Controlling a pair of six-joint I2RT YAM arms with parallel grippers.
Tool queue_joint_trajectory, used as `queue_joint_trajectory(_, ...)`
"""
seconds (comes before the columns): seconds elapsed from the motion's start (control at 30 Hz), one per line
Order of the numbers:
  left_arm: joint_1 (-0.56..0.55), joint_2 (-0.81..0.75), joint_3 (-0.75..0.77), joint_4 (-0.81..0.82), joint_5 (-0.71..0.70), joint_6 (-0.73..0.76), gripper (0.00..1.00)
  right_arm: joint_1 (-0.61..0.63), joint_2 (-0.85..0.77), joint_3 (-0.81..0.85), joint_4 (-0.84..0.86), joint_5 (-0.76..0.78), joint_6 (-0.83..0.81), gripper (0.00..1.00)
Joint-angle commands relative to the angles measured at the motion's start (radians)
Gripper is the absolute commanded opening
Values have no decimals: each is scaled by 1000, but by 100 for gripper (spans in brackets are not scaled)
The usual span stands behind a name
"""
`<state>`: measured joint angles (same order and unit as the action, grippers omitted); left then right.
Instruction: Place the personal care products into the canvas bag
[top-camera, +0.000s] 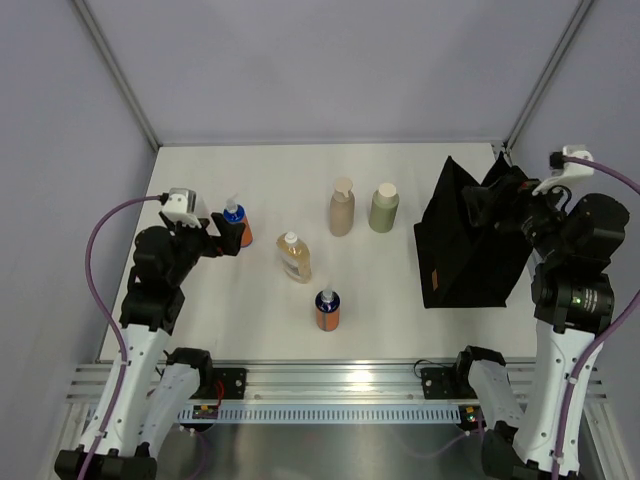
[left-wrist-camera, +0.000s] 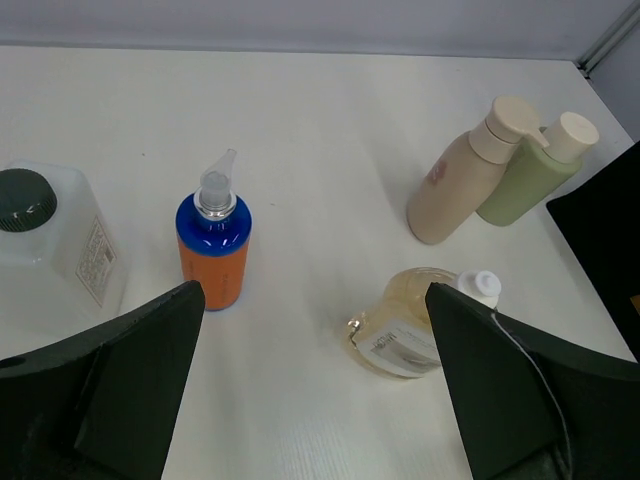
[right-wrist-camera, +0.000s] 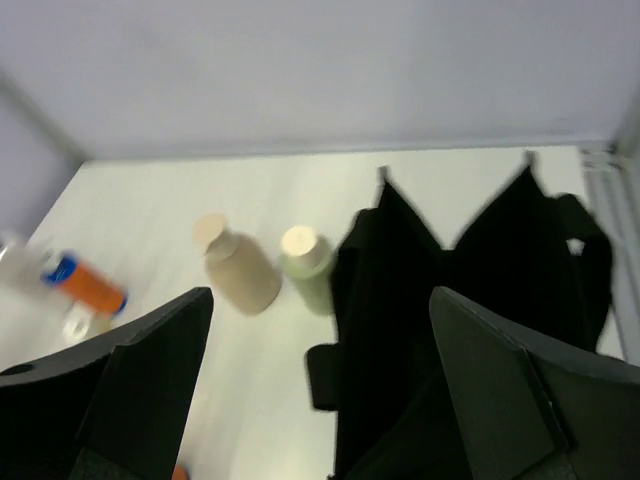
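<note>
Five bottles show from above: an orange bottle with a blue cap (top-camera: 236, 225) right beside my open left gripper (top-camera: 224, 238), an amber pump bottle (top-camera: 294, 257), a second orange bottle (top-camera: 328, 309), a tan pump bottle (top-camera: 342, 208) and an olive-green bottle (top-camera: 383, 208). The left wrist view adds a white bottle with a dark green cap (left-wrist-camera: 50, 235) left of the orange bottle (left-wrist-camera: 212, 255). The amber bottle (left-wrist-camera: 410, 325) is partly behind the right finger of the empty left gripper (left-wrist-camera: 315, 390). The black canvas bag (top-camera: 470, 245) stands at the right, with my open right gripper (top-camera: 503, 203) over its top (right-wrist-camera: 460, 300).
The table's left edge lies just beyond the left arm. Grey enclosure walls stand at the back and sides. The metal rail with both arm bases (top-camera: 340, 385) runs along the near edge. The tan bottle (right-wrist-camera: 240, 270) and green bottle (right-wrist-camera: 310, 265) stand close to the bag's left side.
</note>
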<state>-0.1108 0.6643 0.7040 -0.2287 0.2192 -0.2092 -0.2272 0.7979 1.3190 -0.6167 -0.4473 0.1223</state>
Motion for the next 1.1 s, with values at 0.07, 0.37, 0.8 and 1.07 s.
queue_joint_trajectory(0.07, -15, -9, -1, 61, 48, 17, 99, 110, 133, 123, -200, -660, -452, 100)
queue_joint_trajectory(0.37, -24, -3, -8, -12, 59, 17, 99, 782, 384, 74, -293, -177, -633, 100)
queue_joint_trajectory(0.8, -24, -72, -47, -72, -1, 59, 99, 1109, 566, -131, -15, -87, -620, 100)
queue_joint_trajectory(1.07, -24, -72, -47, -72, 11, 62, 99, 1111, 635, -161, -101, -235, -878, 99)
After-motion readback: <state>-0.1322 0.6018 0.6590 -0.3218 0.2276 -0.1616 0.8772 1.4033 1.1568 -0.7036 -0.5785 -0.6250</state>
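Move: The near orange pump bottle stands about 31 cm to the right hand's left, some 10 cm back and 33 cm below. Beyond that bottle, about 12 cm farther out and 5 cm more to the left, is the amber bottle; the green bottle is roughly 15 cm ahead and 17 cm left of the hand, and the canvas bag sits 5 cm ahead, 2 cm right, well below. From the left hand, the same orange bottle is about 12 cm back, 21 cm right and 18 cm below. The right hand sweeps away from above the bag, about 28 cm to the left and some 10 cm back, level at first and then dropping about 25 cm in all towards the near orange pump bottle, slowing beside its pump head. The wrist swings almost a quarter turn counter-clockwise and tips the fingers down until they slant leftwards and down, wide open around the pump head with no grip yet, while the empty left hand sinks and draws back slightly. ##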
